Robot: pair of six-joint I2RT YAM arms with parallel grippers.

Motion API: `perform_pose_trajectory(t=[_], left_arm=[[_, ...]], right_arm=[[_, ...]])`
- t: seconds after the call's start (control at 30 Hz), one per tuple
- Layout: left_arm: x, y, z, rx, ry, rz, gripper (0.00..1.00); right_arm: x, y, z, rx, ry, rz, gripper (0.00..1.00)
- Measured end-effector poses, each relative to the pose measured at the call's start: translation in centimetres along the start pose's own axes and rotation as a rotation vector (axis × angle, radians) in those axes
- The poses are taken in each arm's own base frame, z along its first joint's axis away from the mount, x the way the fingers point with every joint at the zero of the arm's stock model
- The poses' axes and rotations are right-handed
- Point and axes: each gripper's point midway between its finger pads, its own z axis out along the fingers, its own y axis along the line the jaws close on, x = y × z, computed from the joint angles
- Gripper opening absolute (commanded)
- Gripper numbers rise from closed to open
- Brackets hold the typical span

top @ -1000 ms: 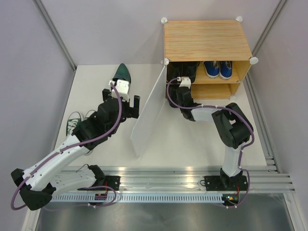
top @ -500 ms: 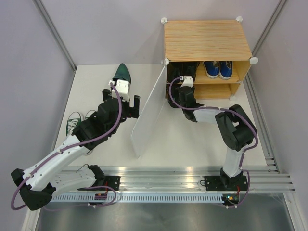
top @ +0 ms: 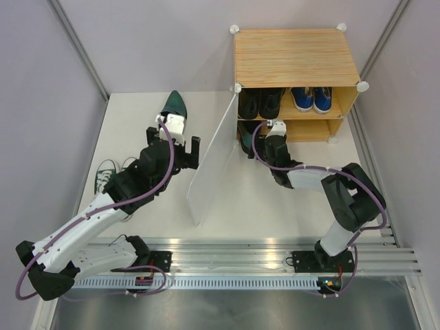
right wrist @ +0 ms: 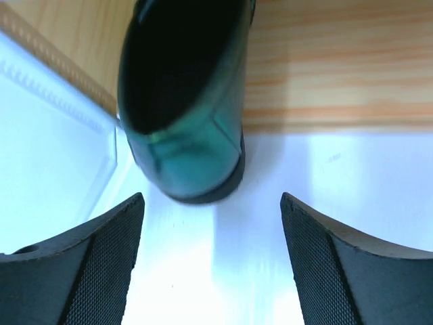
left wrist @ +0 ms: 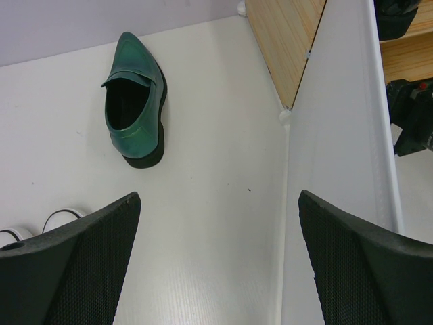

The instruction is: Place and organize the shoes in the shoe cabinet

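Observation:
The shoe cabinet [top: 295,58] stands at the back right with its translucent door [top: 212,161] swung open. Its upper shelf holds black dress shoes [top: 260,102] and blue sneakers [top: 311,98]. One dark green pointed shoe [right wrist: 186,115] lies at the left of the lower shelf, heel sticking out. My right gripper [right wrist: 212,210] is open just behind that heel, touching nothing. The other dark green shoe [left wrist: 133,115] lies on the table ahead of my open, empty left gripper [left wrist: 218,196]. Green white-toed sneakers [top: 113,173] sit at the table's left edge, partly under my left arm.
The open door [left wrist: 338,135] stands just right of my left gripper, between the two arms. The cabinet's wooden side [left wrist: 287,40] lies beyond it. Grey walls close in the table on the left, back and right.
My right gripper has opened and drawn back out of the lower shelf to the right, leaving the dark green shoe there. The left arm has not moved.

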Motion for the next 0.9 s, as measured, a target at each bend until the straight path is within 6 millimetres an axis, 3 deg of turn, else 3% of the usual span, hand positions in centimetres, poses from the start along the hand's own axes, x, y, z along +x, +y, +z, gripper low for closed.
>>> perform_pose_trajectory(t=[0.17, 0.33, 0.53, 0.9], left_arm=[[0.0, 0.0, 0.0, 0.001, 0.000, 0.000, 1.00], [0.0, 0.0, 0.0, 0.001, 0.000, 0.000, 1.00], [0.0, 0.0, 0.0, 0.001, 0.000, 0.001, 1.00], [0.0, 0.0, 0.0, 0.000, 0.000, 0.008, 1.00]], right_arm=[[1.7, -0.4, -1.4, -0.019, 0.023, 0.026, 0.62], [2.6, -0.1, -1.3, -0.042, 0.038, 0.043, 0.43], [4.1, 0.3, 0.9, -0.039, 0.076, 0.030, 0.39], [2.1, 2.0, 4.6, -0.033, 0.054, -0.001, 0.32]])
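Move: The green shoe on the lower shelf, heel outward, has its middle about 15 cm ahead of the empty right hand, 4 cm left and 4 cm below. The black shoes above it stand on the upper shelf, roughly 15 cm ahead, level sideways and 11 cm above the hand. The open white door is some 13 cm left and 4 cm back. From the left hand, the green shoe is about 28 cm ahead, 28 cm right and 27 cm below. Right hand backs off, sinks about 4 cm while narrowing its fingers, then advances some 5 cm forward-left towards the heel. ##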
